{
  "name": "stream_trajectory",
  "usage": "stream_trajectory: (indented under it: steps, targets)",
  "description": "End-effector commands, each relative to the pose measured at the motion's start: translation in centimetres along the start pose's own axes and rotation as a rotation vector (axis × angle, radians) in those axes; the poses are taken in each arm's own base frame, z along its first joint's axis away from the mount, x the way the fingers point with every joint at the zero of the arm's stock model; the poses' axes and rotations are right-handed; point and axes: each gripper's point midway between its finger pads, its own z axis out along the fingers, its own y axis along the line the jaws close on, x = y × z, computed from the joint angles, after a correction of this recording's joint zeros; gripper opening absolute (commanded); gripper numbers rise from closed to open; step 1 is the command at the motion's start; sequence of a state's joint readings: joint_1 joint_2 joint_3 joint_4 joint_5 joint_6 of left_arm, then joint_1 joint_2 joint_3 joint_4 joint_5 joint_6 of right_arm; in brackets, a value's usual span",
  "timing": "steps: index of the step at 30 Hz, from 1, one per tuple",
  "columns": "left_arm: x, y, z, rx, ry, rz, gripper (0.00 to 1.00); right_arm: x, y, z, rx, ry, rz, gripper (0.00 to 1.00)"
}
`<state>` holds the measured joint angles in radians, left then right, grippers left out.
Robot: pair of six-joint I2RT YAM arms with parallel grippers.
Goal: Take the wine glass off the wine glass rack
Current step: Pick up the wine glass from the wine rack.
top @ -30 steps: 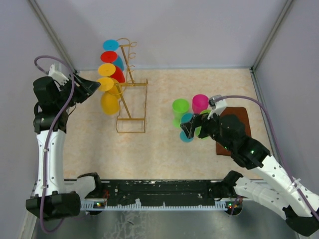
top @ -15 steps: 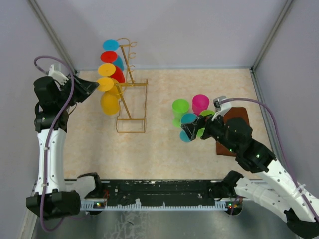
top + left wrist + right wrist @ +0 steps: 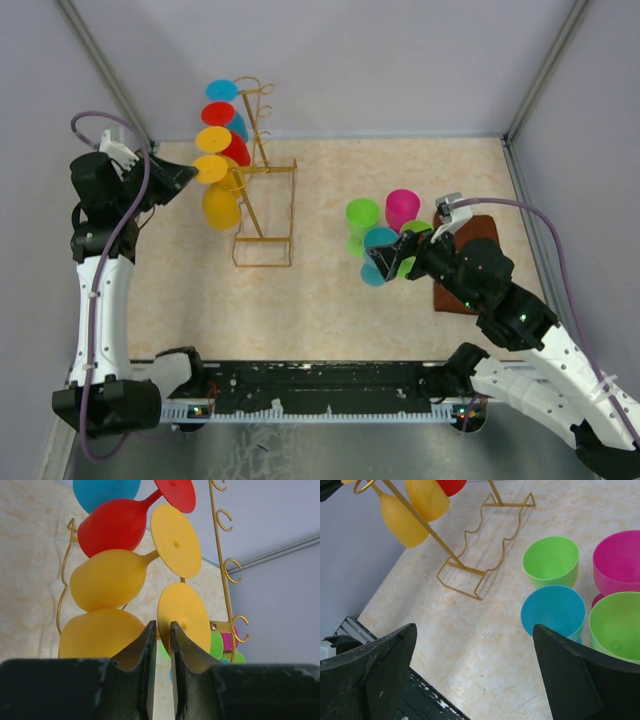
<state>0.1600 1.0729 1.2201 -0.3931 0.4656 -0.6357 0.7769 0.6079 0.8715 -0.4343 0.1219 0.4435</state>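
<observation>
The golden wire wine glass rack (image 3: 262, 215) stands at the back left, and its hooked post (image 3: 225, 580) rises at the right of the left wrist view. Several wine glasses hang from it sideways. The lowest is a yellow wine glass (image 3: 220, 207) with its bowl (image 3: 97, 632) left of my fingers and its foot disc (image 3: 182, 612) right of them. My left gripper (image 3: 190, 172) (image 3: 161, 625) is nearly closed, its tips straddling the foot rim of that glass, whose stem is mostly hidden. My right gripper (image 3: 385, 262) (image 3: 474, 630) hangs open and empty over the table beside the standing glasses.
On the rack above hang another yellow glass (image 3: 107, 577), a red one (image 3: 115, 525) and a blue one (image 3: 105, 490). Upright on the table stand green (image 3: 551, 560), blue (image 3: 553, 611), pink (image 3: 617, 562) and light green (image 3: 615, 627) glasses. A brown mat (image 3: 480, 240) lies right.
The left jaws have narrowed onto the foot rim of the lowest yellow glass. The right arm has risen slightly, still open.
</observation>
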Motion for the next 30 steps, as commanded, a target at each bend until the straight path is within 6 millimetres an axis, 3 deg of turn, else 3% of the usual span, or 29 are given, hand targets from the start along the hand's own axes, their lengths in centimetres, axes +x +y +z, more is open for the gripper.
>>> stream_trajectory:
  steps: [1,14,30]
  targets:
    - [-0.4,-0.3,-0.1,0.016,-0.013,-0.003,0.21,-2.3,0.5,-0.5,0.0,-0.076,0.026,0.99]
    - [-0.3,-1.4,-0.4,0.052,-0.001,-0.054,0.03,-2.3,0.2,-0.5,0.016,-0.078,0.028,0.99]
    - [-1.4,-1.6,-0.1,0.043,-0.039,-0.143,0.0,-2.0,-0.2,-0.4,0.034,-0.07,0.028,0.99]
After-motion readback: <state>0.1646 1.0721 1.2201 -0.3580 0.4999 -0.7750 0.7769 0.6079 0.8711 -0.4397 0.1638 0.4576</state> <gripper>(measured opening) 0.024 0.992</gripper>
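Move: The nearest yellow wine glass hangs bowl-down on the rack, its middle roughly 3 cm back, 4 cm right and 5 cm below the left hand. The near edge of its foot already lies between the part-open fingertips. The second yellow glass is about 5 cm farther out than it, the red one about 10 cm. From the right hand, the nearest yellow glass lies some 12 cm ahead and 28 cm to the left, roughly level. The left fingers close the rest of the way and pinch the rim of the nearest yellow glass's foot. With that grip the hand eases up about 1 cm, edging slightly right, and rolls some 7 degrees so that its left side sinks. ##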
